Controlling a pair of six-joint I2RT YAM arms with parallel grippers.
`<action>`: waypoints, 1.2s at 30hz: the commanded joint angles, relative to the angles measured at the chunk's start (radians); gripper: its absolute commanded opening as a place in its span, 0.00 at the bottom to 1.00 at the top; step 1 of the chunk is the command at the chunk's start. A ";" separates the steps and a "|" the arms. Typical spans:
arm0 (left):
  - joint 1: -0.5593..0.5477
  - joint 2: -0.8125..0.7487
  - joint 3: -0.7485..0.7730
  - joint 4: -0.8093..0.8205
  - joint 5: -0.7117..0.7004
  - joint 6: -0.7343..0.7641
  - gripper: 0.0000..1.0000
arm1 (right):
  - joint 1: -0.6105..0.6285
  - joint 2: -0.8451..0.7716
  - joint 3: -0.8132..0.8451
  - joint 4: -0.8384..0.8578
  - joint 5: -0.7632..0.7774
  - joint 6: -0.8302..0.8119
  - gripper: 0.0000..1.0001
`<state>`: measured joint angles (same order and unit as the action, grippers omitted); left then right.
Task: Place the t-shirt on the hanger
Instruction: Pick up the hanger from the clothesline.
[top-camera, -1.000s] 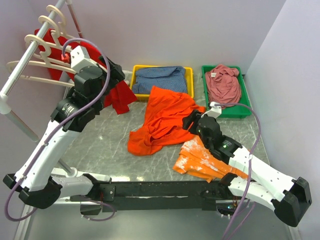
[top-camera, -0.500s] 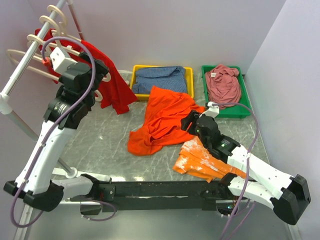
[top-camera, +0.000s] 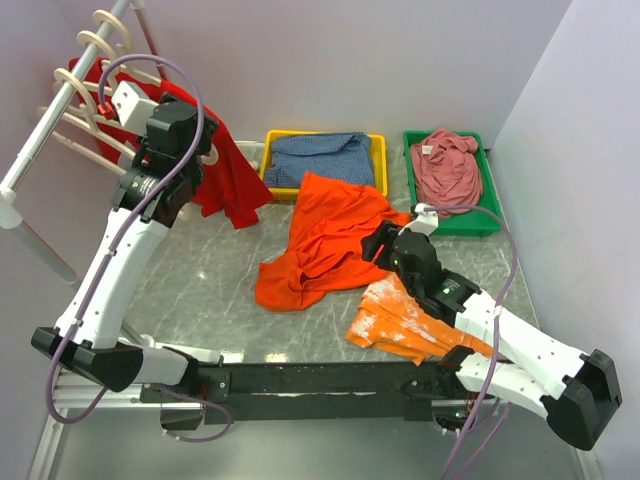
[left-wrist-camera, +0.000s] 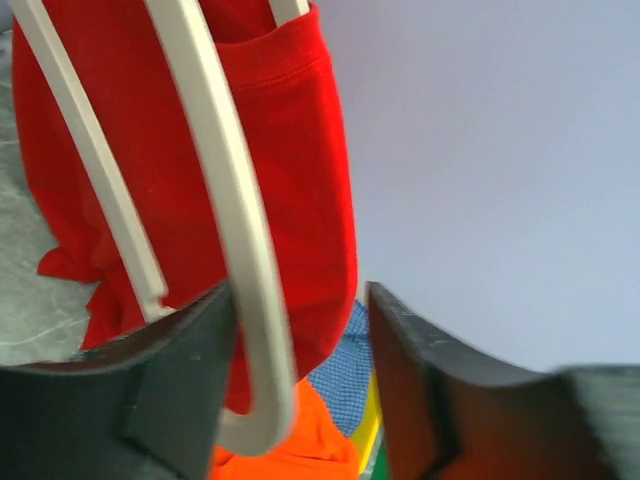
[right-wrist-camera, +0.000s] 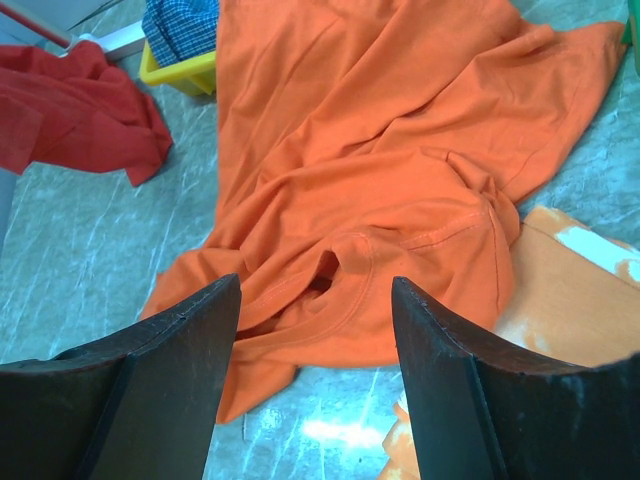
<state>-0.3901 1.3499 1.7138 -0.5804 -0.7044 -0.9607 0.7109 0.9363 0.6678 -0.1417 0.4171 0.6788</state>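
Note:
The bright orange-red t-shirt (top-camera: 325, 238) lies crumpled on the table's middle; its collar (right-wrist-camera: 400, 250) faces up in the right wrist view. My right gripper (top-camera: 378, 243) is open and empty well above the t-shirt's right side. Several cream hangers (top-camera: 85, 100) hang on the rack at the far left. My left gripper (top-camera: 207, 140) is raised beside them. In the left wrist view it (left-wrist-camera: 300, 300) is open, with one hanger's curved shoulder (left-wrist-camera: 220, 180) between the fingers, close to the left finger.
A darker red t-shirt (top-camera: 228, 180) hangs from the rack rail (top-camera: 40, 140) behind the left gripper. A yellow bin (top-camera: 270, 150) holds blue checked cloth, and a green bin (top-camera: 490, 212) holds pink cloth at the back. A lighter-orange smudged cloth (top-camera: 400, 320) lies under the right arm.
My left arm has swung left toward the rack, and the hangers have shifted and tilted. The right arm has barely moved.

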 joint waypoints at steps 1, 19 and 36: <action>0.003 -0.012 0.037 0.070 0.002 -0.012 0.49 | -0.001 -0.025 0.032 0.031 0.020 -0.021 0.70; -0.081 -0.049 0.063 0.093 -0.093 0.085 0.12 | 0.001 0.033 0.070 0.040 0.023 -0.041 0.70; -0.384 -0.164 -0.097 0.073 -0.302 -0.039 0.09 | 0.001 0.059 0.098 0.048 0.020 -0.070 0.71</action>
<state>-0.7147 1.2140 1.6459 -0.5270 -0.9165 -0.9649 0.7109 0.9958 0.7197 -0.1242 0.4213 0.6273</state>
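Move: The hanger's right end already lies between the left hand's open fingers, about level with them and at most 1 cm low. The red t-shirt hangs about 8 cm farther ahead, 3 cm to the left and 12 cm lower. The clothesline, where the hooks sit, is some 20 cm to the left, 10 cm ahead and 12 cm above. From the right hand, the hanger end is roughly 35 cm left, 12 cm ahead and 25 cm up. The white hanger's right end is pinched as the left fingers close on it from above and below, the hand holding nearly still but easing up a centimetre. Keeping its grip, the hand then draws the hanger back and right, away from the red t-shirt, about 6 cm each way, rising a few centimetres and turning slightly clockwise. ##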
